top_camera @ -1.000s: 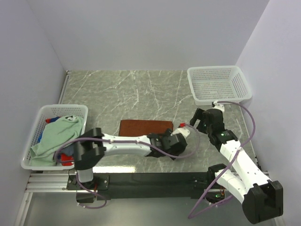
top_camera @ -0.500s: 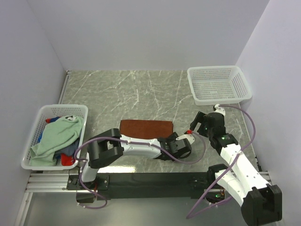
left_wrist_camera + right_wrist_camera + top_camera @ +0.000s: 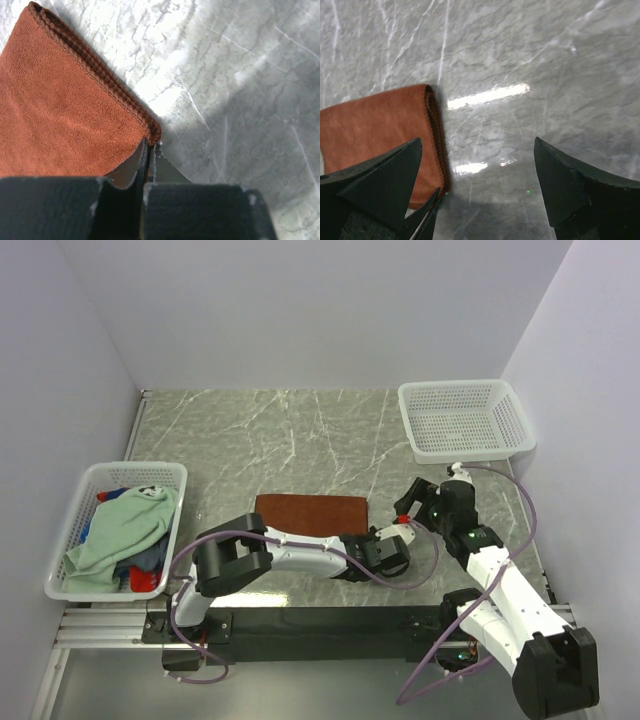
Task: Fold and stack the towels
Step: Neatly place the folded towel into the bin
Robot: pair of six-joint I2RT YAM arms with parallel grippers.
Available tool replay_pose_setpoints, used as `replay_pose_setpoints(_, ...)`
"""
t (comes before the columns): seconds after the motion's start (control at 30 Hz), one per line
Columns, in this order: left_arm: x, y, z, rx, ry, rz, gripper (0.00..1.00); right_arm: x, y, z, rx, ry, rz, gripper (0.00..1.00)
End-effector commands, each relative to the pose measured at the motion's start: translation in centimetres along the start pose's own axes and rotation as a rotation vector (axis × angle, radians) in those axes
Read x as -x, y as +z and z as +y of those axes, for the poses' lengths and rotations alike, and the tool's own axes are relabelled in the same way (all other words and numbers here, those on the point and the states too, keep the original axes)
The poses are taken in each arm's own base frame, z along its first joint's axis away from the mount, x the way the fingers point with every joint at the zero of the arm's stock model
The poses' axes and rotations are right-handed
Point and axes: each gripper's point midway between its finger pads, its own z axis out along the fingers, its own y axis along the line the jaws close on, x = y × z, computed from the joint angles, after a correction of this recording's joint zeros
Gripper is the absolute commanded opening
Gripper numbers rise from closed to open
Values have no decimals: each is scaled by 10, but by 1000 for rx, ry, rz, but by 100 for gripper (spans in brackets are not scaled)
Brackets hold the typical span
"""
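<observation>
A folded rust-brown towel [image 3: 310, 512] lies flat near the table's front middle. My left gripper [image 3: 372, 538] sits at its near right corner, jaws shut on that corner [image 3: 151, 145], and the towel [image 3: 60, 115] spreads away to the left of the tips. My right gripper [image 3: 408, 502] hovers just right of the towel's right edge. It is open [image 3: 477, 141], with bare table and the towel's right edge between its fingers, the edge [image 3: 375, 135] beside its left finger. More towels, a mint-green one [image 3: 125, 530] over red and blue ones [image 3: 142, 580], fill the left basket.
A white mesh basket [image 3: 100, 472] at the table's left edge holds the heaped towels. A second white mesh basket [image 3: 465, 387] stands empty at the back right. Marble tabletop [image 3: 280, 440] stretches behind the brown towel. Walls close in on both sides.
My left gripper lowered to the towel's near right corner and closed on it. The right gripper shifted slightly toward the towel and stayed open.
</observation>
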Motion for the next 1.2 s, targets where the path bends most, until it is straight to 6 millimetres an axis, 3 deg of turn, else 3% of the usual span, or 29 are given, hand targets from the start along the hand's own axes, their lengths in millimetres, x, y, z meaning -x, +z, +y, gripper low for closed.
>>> replay_pose_setpoints(0.0,-18,5,13,22,-3,58,1,4,3,18,97,44,-12,99)
replay_pose_setpoints(0.4,28,-38,41,-60,-195,-87,1,-42,22,59,357,233,212,100)
replay_pose_setpoints(0.6,39,-44,44,-72,-234,-116,1,-58,35,63,381,375,277,100)
replay_pose_setpoints(0.9,52,-47,47,-72,-272,-139,1,-101,55,74,413,516,463,99)
replay_pose_setpoints(1.03,56,-49,51,-62,-292,-150,1,-121,57,85,415,519,520,98)
replay_pose_setpoints(1.17,61,-50,57,-42,-309,-154,1,-127,61,92,411,503,529,98)
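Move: My closed left fingers already pinch the folded towel at its near-right corner, with the middle of its right edge some 7 cm ahead of them. From my wide-open right hand that edge's middle lies about 11 cm to the left, 1 cm back and 8 cm below; the held corner is also 11 cm left but 8 cm back. The white bin stands roughly 25 cm ahead of the right hand and 13 cm to its right. I keep the corner pinched in my left hand, ease it a little left, then lift it about 5 cm and hold it there. Meanwhile I swing my open right hand some 15 cm left to the towel's right edge, sinking about 4 cm and rolling some 45 degrees, left side up, so one finger goes above the towel and the other underneath; I don't close them. ##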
